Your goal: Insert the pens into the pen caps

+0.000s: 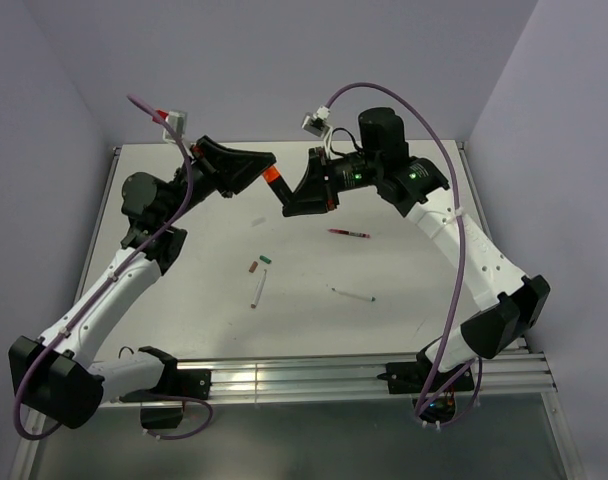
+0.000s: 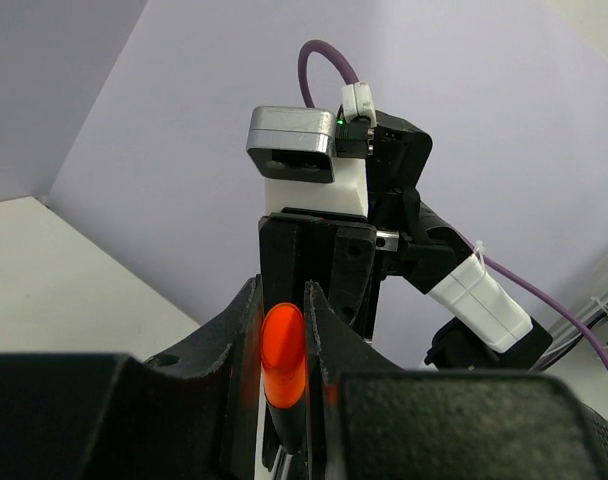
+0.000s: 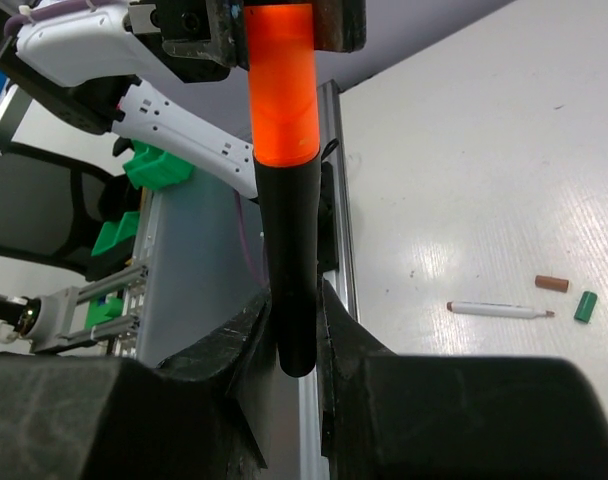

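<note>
Above the table's far middle, my left gripper (image 1: 267, 172) is shut on the bright orange cap (image 1: 275, 180). My right gripper (image 1: 292, 200) is shut on the thick black marker (image 1: 283, 192). In the right wrist view the black marker (image 3: 289, 250) runs straight out of the orange cap (image 3: 281, 90), its rear end between my fingers (image 3: 297, 320). In the left wrist view the orange cap (image 2: 283, 345) sits between the jaws (image 2: 284, 340). On the table lie a dark red pen (image 1: 350, 233), two white pens (image 1: 257, 291) (image 1: 352, 295), a brownish-red cap (image 1: 252, 267) and a green cap (image 1: 265, 259).
The white table (image 1: 414, 290) has purple walls behind and to the sides. An aluminium rail (image 1: 314, 378) with both arm bases runs along its near edge. Purple cables (image 1: 454, 200) arch over each arm.
</note>
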Controlling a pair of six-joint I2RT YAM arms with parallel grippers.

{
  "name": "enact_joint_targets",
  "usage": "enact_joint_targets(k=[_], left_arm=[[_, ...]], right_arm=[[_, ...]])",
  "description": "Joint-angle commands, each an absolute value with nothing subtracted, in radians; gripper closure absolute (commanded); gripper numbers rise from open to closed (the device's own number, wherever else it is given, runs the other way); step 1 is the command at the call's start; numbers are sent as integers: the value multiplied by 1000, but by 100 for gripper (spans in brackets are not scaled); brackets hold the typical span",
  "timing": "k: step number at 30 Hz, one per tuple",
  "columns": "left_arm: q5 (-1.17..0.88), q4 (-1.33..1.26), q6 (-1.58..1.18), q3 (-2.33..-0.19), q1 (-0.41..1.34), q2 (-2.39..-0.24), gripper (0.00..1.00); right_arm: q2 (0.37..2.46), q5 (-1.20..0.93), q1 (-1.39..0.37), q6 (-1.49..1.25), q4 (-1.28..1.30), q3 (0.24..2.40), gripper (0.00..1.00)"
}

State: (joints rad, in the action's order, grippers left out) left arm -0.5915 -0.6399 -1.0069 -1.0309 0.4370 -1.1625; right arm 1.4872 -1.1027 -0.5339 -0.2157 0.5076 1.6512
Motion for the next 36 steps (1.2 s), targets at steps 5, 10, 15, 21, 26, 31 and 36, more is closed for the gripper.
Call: enact_joint_targets(k=[5, 10, 15, 21, 26, 31, 36], left_arm=[[-834, -508, -989, -1051, 446, -1190, 100], [-835, -528, -1002, -1060, 439, -1197, 85], [-830, -552, -1029, -1074, 408, -1200, 61], [-801, -514, -1008, -1097, 353, -1186, 17], [-810, -445, -962, -1069, 311, -1138, 1], [-808, -272, -816, -1080, 290, -1111, 0], [-811, -213, -735, -1069, 285, -1089, 1]], right_arm=[[1463, -1000, -517, -236, 244, 1655, 100], [1463, -994, -515, -238, 244, 1644, 100], [1465, -985, -515, -250, 244, 1625, 100], [1439, -970, -494, -252, 247, 1559, 100], [1378, -922, -401, -194, 311, 1442, 100], [1414, -717, -272, -11, 639, 1447, 100], [1445, -614, -48, 109, 758, 1362, 100]])
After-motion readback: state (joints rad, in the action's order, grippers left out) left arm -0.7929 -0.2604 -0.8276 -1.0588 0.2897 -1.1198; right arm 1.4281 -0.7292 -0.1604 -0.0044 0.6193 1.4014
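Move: The orange cap is already on the upper end of the black marker, pinched in the left fingers; the marker's middle lies some 3 cm back, 1 cm to the right and 4 cm below the left hand. From the right hand, which holds the lower end, the cap is about 3 cm ahead, 2 cm left and 6 cm up. On the table some 38 cm below the right hand, the red marker lies about 22 cm ahead and 15 cm right, the green cap 14 cm ahead and 6 cm left. The orange cap and black marker stay gripped between the two hands, nearly still at first; then the left fingers open wide and let go of the cap. The right hand keeps its pinch on the black end and swings the capped marker away from the left hand, rightward, forward and down by 12 to 14 cm each, turning about 40 degrees, mostly clockwise. The open left hand sinks some 6 cm and eases a little left. ##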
